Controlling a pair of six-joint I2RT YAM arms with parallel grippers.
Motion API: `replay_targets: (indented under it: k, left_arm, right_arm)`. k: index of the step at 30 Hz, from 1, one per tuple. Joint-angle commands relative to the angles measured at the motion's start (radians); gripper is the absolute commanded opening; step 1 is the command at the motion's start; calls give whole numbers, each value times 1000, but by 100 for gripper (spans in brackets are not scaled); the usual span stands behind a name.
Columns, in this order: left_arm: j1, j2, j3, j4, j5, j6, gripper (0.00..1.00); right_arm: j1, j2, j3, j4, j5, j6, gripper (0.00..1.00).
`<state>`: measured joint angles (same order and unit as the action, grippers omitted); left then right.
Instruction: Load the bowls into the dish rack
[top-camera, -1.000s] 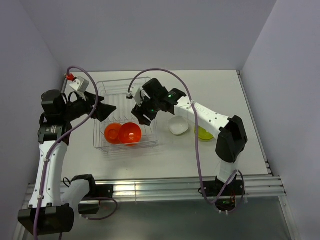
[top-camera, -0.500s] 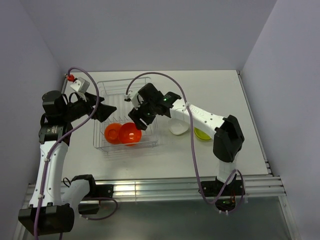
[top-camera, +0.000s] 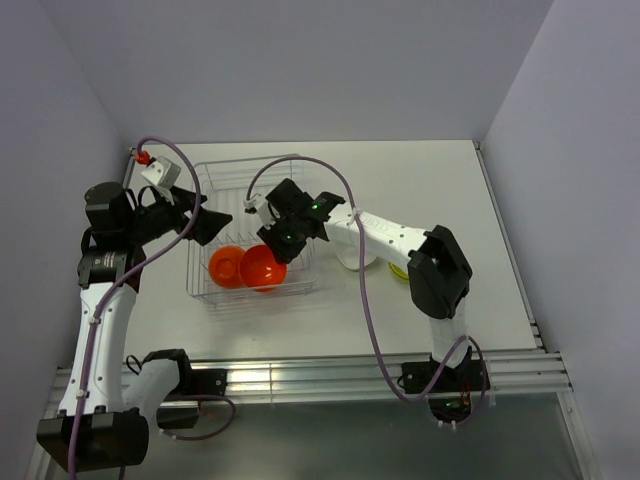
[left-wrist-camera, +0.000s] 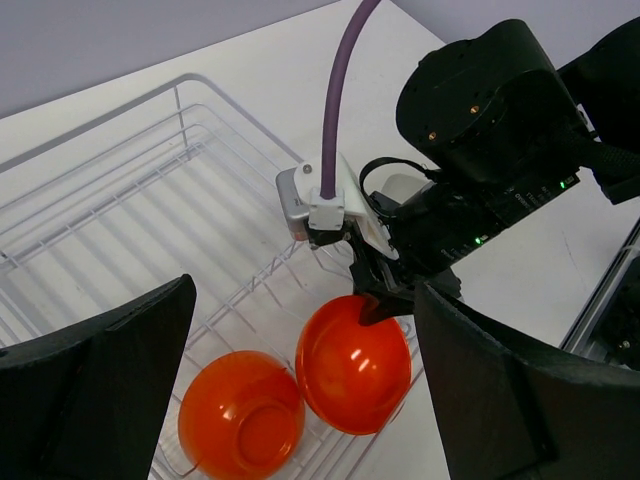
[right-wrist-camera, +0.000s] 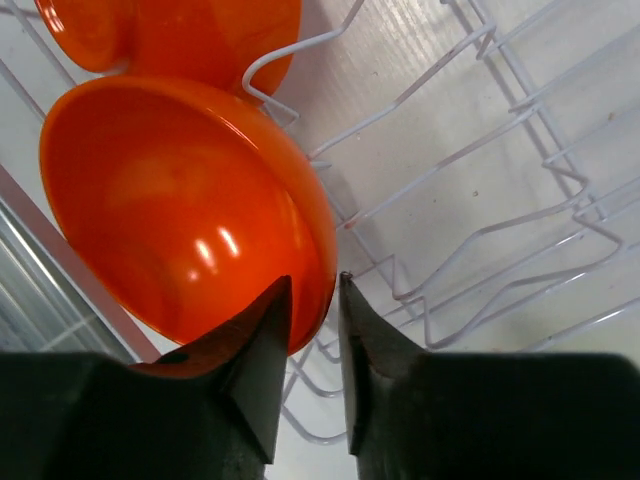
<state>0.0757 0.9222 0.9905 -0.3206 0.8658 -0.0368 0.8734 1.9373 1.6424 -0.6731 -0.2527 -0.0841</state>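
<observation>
The wire dish rack (top-camera: 215, 175) holds two orange bowls. One bowl (top-camera: 225, 265) lies upside down at its near left. The other orange bowl (top-camera: 262, 268) stands on edge beside it, and my right gripper (top-camera: 272, 250) is closing on its upper rim. In the right wrist view one fingertip (right-wrist-camera: 270, 310) lies inside this bowl (right-wrist-camera: 180, 200) and the other outside, over the rack wires (right-wrist-camera: 480, 200). My left gripper (top-camera: 215, 225) hangs open above the rack's left side, its fingers (left-wrist-camera: 100, 390) framing both orange bowls (left-wrist-camera: 352, 365). A white bowl (top-camera: 352, 262) and a green bowl (top-camera: 400, 270) sit right of the rack, partly hidden by the right arm.
The right arm's purple cable (top-camera: 300, 160) arcs over the rack's far side. The rack's far rows (left-wrist-camera: 120, 190) hold nothing. Grey walls close the table on the left, back and right.
My right gripper has come down from above the rack onto the standing orange bowl, and its jaws have narrowed on the rim. The left arm has stayed put.
</observation>
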Motion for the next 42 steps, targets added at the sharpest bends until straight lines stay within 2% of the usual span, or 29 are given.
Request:
replay_targets:
  k: [1, 6, 8, 14, 17, 20, 24, 28, 30, 32, 34, 38, 40, 42]
  left_arm:
    - [6, -26, 5, 5, -8, 26, 97]
    - [6, -26, 4, 2, 1, 66, 97]
    - [6, -23, 11, 0, 15, 72, 97]
    - [6, -13, 57, 31, 39, 130, 99]
    - [4, 0, 94, 23, 79, 211, 100]
    - [-4, 0, 119, -12, 95, 374, 99]
    - [-68, 9, 134, -46, 21, 526, 99]
    - [-122, 18, 137, -31, -25, 539, 99]
    - [-123, 14, 142, -35, 8, 543, 99]
    - [-125, 1, 152, -113, 83, 636, 99]
    - [-142, -19, 145, -179, 73, 685, 100]
    - [-195, -23, 129, -297, 30, 784, 97]
    - [-231, -28, 108, -304, -11, 767, 96]
    - [-260, -46, 59, -255, -22, 723, 96]
  right_arm:
    - [7, 6, 37, 15, 12, 30, 31]
    - [-2, -15, 39, 7, -13, 52, 5]
    - [-26, -32, 49, -9, -33, 67, 0]
    - [-137, -87, 109, -62, -184, 83, 0]
    - [-207, -116, 145, -95, -267, 83, 0]
    - [-255, -146, 168, -126, -345, 78, 0]
    - [-287, -227, 97, -42, -301, 183, 0]
    - [-287, -268, 19, 84, -209, 254, 0]
    - [-272, -245, 14, 81, -187, 257, 0]
    - [-267, -233, 13, 69, -181, 276, 0]
    - [-277, -238, 11, 75, -152, 280, 0]
    - [-356, -232, 27, 41, -165, 296, 0]
    - [-410, -244, 2, 40, -157, 302, 0]
    - [-468, -250, -56, 65, -244, 322, 0]
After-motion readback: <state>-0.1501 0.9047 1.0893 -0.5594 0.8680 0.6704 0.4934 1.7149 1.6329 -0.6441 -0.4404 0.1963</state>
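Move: The right-hand red bowl stands in the near part of the rack, its right rim between the right hand's open fingers; its middle is some 5 cm left of that hand, 1 cm back and 3 cm below. The second red bowl is about 13 cm to the hand's left, 1 cm back and 4 cm lower; the white bowl is roughly 17 cm right, 4 cm ahead and 5 cm lower. From the left hand, the right-hand red bowl lies about 7 cm right, 2 cm back and 21 cm below. The right hand pinches the bowl's right rim shut between its fingers, pulls it low to the right and forward, then hoists it steeply to about 14 cm up. It sinks a little while carrying on right and forward, turning some 25 degrees clockwise and tilting. The left hand, still wide open, rises slightly, then swings about 5 cm back and right and down again, rolling some 35 degrees. ##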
